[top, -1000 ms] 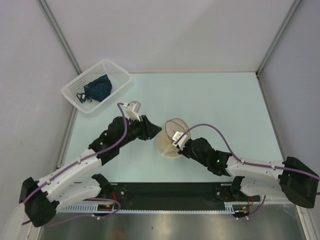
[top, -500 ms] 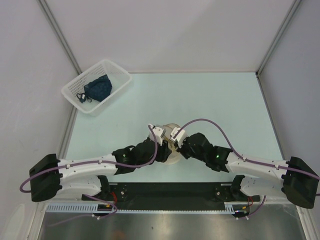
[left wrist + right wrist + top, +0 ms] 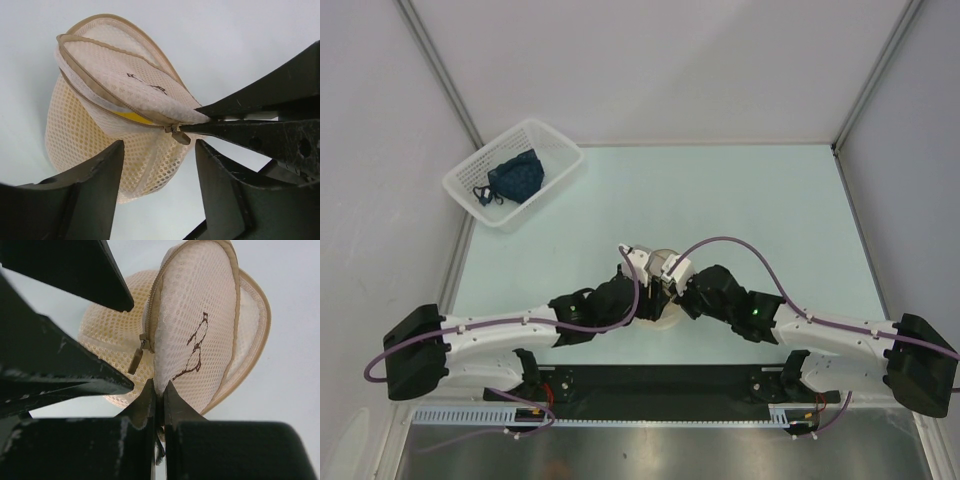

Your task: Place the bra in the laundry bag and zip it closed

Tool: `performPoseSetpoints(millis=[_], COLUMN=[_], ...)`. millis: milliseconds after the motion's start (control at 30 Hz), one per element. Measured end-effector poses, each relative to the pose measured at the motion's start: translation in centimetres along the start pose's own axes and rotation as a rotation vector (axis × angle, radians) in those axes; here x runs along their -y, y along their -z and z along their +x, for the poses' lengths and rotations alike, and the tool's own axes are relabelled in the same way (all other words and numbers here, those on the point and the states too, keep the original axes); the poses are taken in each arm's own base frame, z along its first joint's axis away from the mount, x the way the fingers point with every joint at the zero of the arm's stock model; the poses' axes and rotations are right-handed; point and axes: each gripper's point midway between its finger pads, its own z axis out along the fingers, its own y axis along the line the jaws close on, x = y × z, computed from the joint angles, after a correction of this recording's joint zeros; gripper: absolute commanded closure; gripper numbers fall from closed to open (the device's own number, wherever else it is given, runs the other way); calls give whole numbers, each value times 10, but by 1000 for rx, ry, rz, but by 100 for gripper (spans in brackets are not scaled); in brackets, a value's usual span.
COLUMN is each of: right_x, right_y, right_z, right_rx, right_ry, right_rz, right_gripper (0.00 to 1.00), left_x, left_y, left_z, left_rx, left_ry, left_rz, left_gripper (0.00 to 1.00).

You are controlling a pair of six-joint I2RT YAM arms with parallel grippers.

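Observation:
The laundry bag is a cream mesh drum standing upright, its lid with a dark bra drawing partly unzipped. A sliver of the yellow bra shows inside through the gap. My right gripper is shut on the lid's edge. Just beside that grip hangs the zip pull. My left gripper is open, its jaws standing either side of the bag's lower wall, below the pull and not touching it. In the top view both grippers meet over the bag and hide most of it.
A white slatted basket holding a dark blue garment stands at the far left corner. Grey walls close in the table on the left, back and right. A black rail runs along the near edge.
My left arm has swung from the bag's left side round to its near side, and its jaws have opened wider. The right gripper has kept its hold on the lid.

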Motion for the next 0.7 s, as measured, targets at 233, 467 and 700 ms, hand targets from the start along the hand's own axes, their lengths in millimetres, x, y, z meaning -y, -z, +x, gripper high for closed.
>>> performPoseSetpoints(millis=[233, 467, 700], right_x=[0, 1, 3], right_y=[1, 3, 6], right_z=[-4, -2, 1], right_rx=[2, -15, -25], right_ry=[-6, 4, 44], right_rz=[0, 2, 5], right_gripper=[100, 100, 100], left_x=[3, -11, -34], left_y=[-13, -11, -9], left_z=[-2, -8, -13], left_rx=[-30, -37, -45], left_ry=[-1, -30, -54], left_rz=[-46, -136, -204], left_gripper=[81, 100, 100])
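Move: The zip pull of the laundry bag hangs between my open left fingertips, about 1 cm ahead and 1 cm to the right, level with them. The bag's middle lies roughly 3 cm ahead, 2 cm left and 4 cm below that hand, with yellow bra showing through the open zip some 3 cm ahead, 1 cm left and 2 cm down. From my right hand, which already pinches the bag's edge, the pull is about 1 cm ahead and 3 cm left. I ease my left hand about 1 cm forward and to the right, close the fingers fully on the zip pull, then drag it forward and left along the zip, some 3 cm away from my right fingers, while the wrist rolls and swings counter-clockwise by about 10 degrees. My right hand keeps its pinch on the bag's edge and stays almost in place as the anchor. ##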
